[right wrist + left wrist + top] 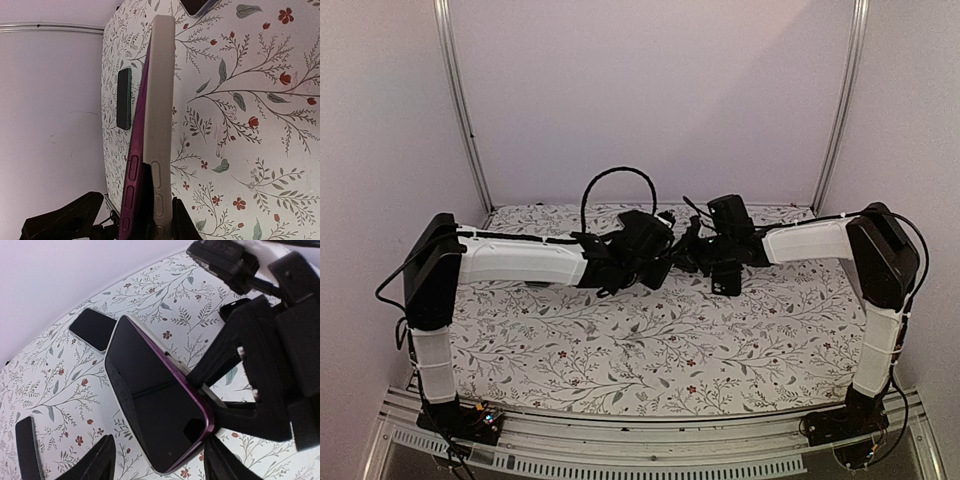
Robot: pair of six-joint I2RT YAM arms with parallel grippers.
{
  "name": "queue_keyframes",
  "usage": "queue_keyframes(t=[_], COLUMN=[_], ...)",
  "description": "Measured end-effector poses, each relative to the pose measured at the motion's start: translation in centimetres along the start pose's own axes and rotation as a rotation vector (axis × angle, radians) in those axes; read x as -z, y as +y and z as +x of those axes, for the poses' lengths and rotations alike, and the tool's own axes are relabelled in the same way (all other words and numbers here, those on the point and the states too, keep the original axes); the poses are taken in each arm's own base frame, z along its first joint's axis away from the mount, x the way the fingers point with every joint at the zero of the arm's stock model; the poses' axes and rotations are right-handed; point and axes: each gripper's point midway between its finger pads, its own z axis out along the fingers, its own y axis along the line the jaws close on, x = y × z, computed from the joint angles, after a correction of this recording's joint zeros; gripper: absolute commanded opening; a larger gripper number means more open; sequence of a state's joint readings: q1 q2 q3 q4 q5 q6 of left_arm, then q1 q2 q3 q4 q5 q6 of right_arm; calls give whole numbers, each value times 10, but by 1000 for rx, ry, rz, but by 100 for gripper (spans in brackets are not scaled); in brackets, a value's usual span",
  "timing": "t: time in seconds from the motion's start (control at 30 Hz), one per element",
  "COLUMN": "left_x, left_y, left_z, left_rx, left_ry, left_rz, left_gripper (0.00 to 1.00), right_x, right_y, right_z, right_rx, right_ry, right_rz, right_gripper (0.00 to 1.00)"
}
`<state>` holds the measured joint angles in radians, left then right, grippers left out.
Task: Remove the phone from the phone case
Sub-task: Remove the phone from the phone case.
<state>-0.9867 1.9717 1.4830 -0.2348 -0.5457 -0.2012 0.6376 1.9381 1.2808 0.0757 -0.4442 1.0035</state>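
Note:
The phone (150,400), dark-screened with a purple rim, is held tilted above the table. Edge on in the right wrist view, the purple phone (135,165) stands left of the beige phone case (161,100), and a gap opens between them at the near end. My right gripper (162,187) is shut on the case's side wall, one finger inside that gap and the other on the case's outer face. My left gripper (160,442) is open, its fingers on either side of the phone's lower corner. The left finger (95,460) stands clear of the phone. Both grippers meet mid-table (678,258).
On the floral cloth (60,390) lie a second dark phone (92,329), a dark slab (27,450) at the near left and another dark item (232,307) behind the right gripper. A dark green phone-shaped piece (124,99) lies near the far wall.

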Motion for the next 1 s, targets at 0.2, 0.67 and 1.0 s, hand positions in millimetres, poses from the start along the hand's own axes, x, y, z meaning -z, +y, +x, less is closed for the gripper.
queue_keyframes(t=[0.2, 0.67, 1.0], left_x=[-7, -15, -15], left_y=[-12, -24, -23], left_z=[18, 22, 28], left_rx=[10, 50, 38], left_ry=[-7, -30, -15], left_rz=[-16, -5, -19], left_gripper=[57, 17, 0], right_x=[-6, -12, -12], right_y=[-21, -26, -31], right_z=[12, 11, 9], right_rx=[-69, -104, -116], right_ry=[18, 5, -10], right_rz=[23, 19, 35], right_gripper=[0, 0, 0])
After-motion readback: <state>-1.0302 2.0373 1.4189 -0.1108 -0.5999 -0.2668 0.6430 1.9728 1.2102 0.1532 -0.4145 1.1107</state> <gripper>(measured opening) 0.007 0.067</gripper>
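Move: The half-freed phone and its pale case stand between the hands. Their middle is about 4 cm ahead of the left hand and at its height; from the right hand it is some 2 cm ahead and 4 cm to the left. On the table, some 14 cm below the left hand, the far phone lies about 22 cm ahead and 4 cm left, and the left phone 6 cm ahead and 28 cm left. The dark case lies 3 cm ahead of the right hand, 15 cm to its right and 13 cm below. Both hands sink together by about 3.5 cm, most of it early, the right keeping its narrow pinch on the side of the case near its lower end while its wrist tips only a few degrees. The left hand, easing back and to its right by about 1 cm each, shuts its fingers from over half open to fully closed, so that the joined tips come in front of the near end of the screen with nothing gripped between them. ##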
